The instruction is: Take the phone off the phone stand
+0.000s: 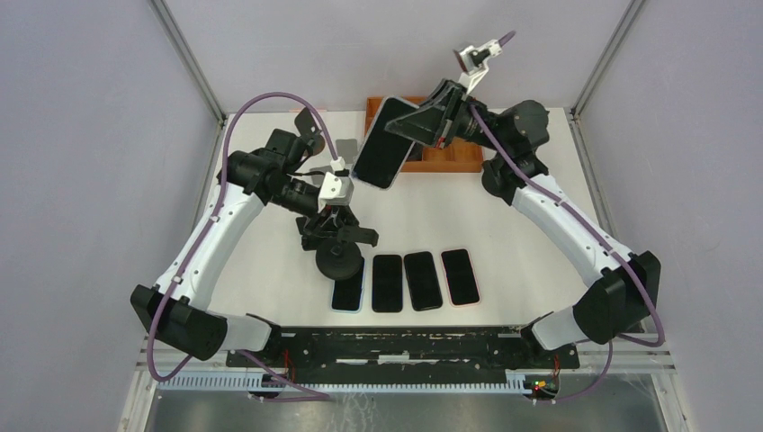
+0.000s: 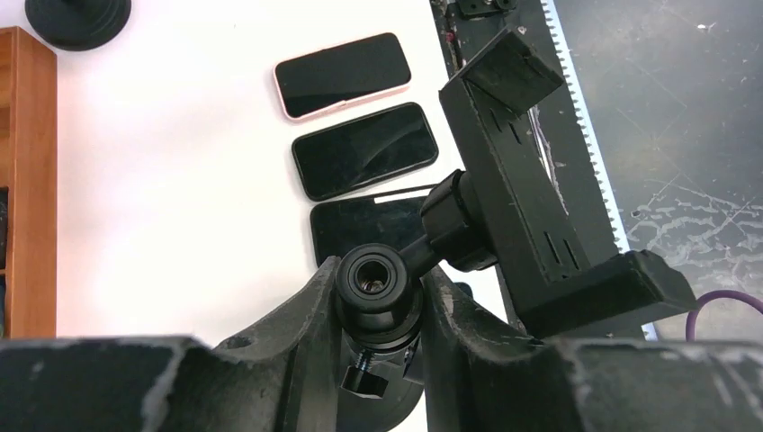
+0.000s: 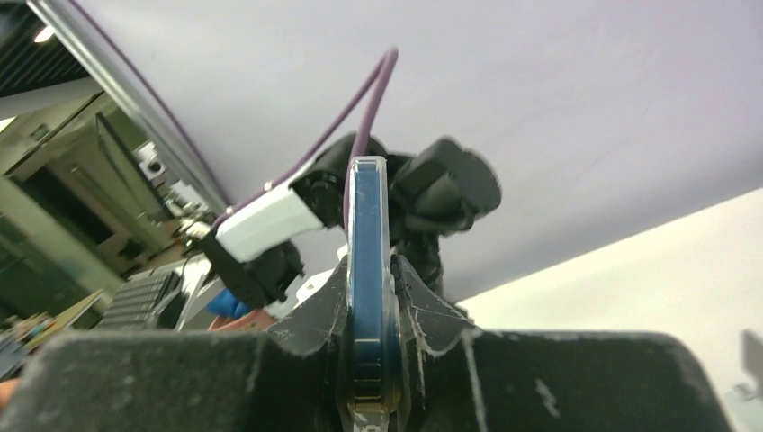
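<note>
My right gripper [image 1: 416, 124] is shut on a blue-edged phone [image 1: 382, 144] and holds it in the air over the back middle of the table, clear of the stand. In the right wrist view the phone [image 3: 368, 261] stands edge-on between my fingers [image 3: 423, 310]. The black phone stand [image 1: 338, 256] hangs with its round base off the table, left of the table's middle. My left gripper [image 1: 331, 223] is shut on the stand's neck [image 2: 378, 290]. The stand's empty clamp [image 2: 540, 180] sticks out to the right in the left wrist view.
Several phones [image 1: 423, 280] lie in a row on the white table in front of the stand, also in the left wrist view [image 2: 364, 148]. A wooden tray [image 1: 450, 157] sits at the back. A second round black base [image 2: 76, 20] shows top left of the left wrist view.
</note>
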Robot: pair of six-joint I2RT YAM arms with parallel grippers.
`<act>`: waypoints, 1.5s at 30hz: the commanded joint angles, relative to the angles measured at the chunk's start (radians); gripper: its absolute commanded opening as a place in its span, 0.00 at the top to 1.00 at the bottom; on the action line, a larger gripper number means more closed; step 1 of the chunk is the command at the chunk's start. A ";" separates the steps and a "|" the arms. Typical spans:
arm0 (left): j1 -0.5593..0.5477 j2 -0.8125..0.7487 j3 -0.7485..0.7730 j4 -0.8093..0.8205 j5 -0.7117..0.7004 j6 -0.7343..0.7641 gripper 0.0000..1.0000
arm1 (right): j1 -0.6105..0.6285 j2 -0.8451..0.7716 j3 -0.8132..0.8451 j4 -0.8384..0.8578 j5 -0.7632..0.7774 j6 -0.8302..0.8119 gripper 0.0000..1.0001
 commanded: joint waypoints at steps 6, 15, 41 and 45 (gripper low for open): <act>-0.008 0.004 0.073 0.065 0.024 -0.011 0.98 | -0.178 -0.167 0.042 -0.112 0.079 -0.112 1.00; -0.008 0.113 0.194 0.181 0.038 -0.101 0.98 | -0.368 -0.348 -0.211 -0.285 0.084 -0.203 1.00; 0.086 0.508 0.417 0.434 0.071 -0.210 0.98 | -0.380 -0.426 -0.403 -0.657 0.213 -0.501 1.00; 0.109 0.541 0.411 0.483 0.096 -0.228 0.98 | -0.378 -0.389 -0.424 -0.656 0.189 -0.511 1.00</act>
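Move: The left hand holds the emptied tall stand; its old spot lies about 21 cm ahead, 6 cm right and 26 cm below. Near that way are the small black stand, 6 cm ahead and 8 cm left, and the white stand, 24 cm ahead and 5 cm left. The right hand, holding the phone high, has the free table beyond the phone row about 11 cm back, 21 cm right and 47 cm below; the pink-edged phone is 11 cm back and 11 cm right. Still pinching the phone just taken off the stand, the right hand swings about 15 cm to its right, rising slightly at first and then sinking to end some 16 cm lower and a little farther forward, while it turns clockwise and its fingers tip down, bringing the phone towards the free table right of the row. Meanwhile the left hand keeps its grip on the tall stand and carries it about 19 cm forward and slightly right, past the small black stand towards its old spot by the wooden box, lowering it over the second half. ##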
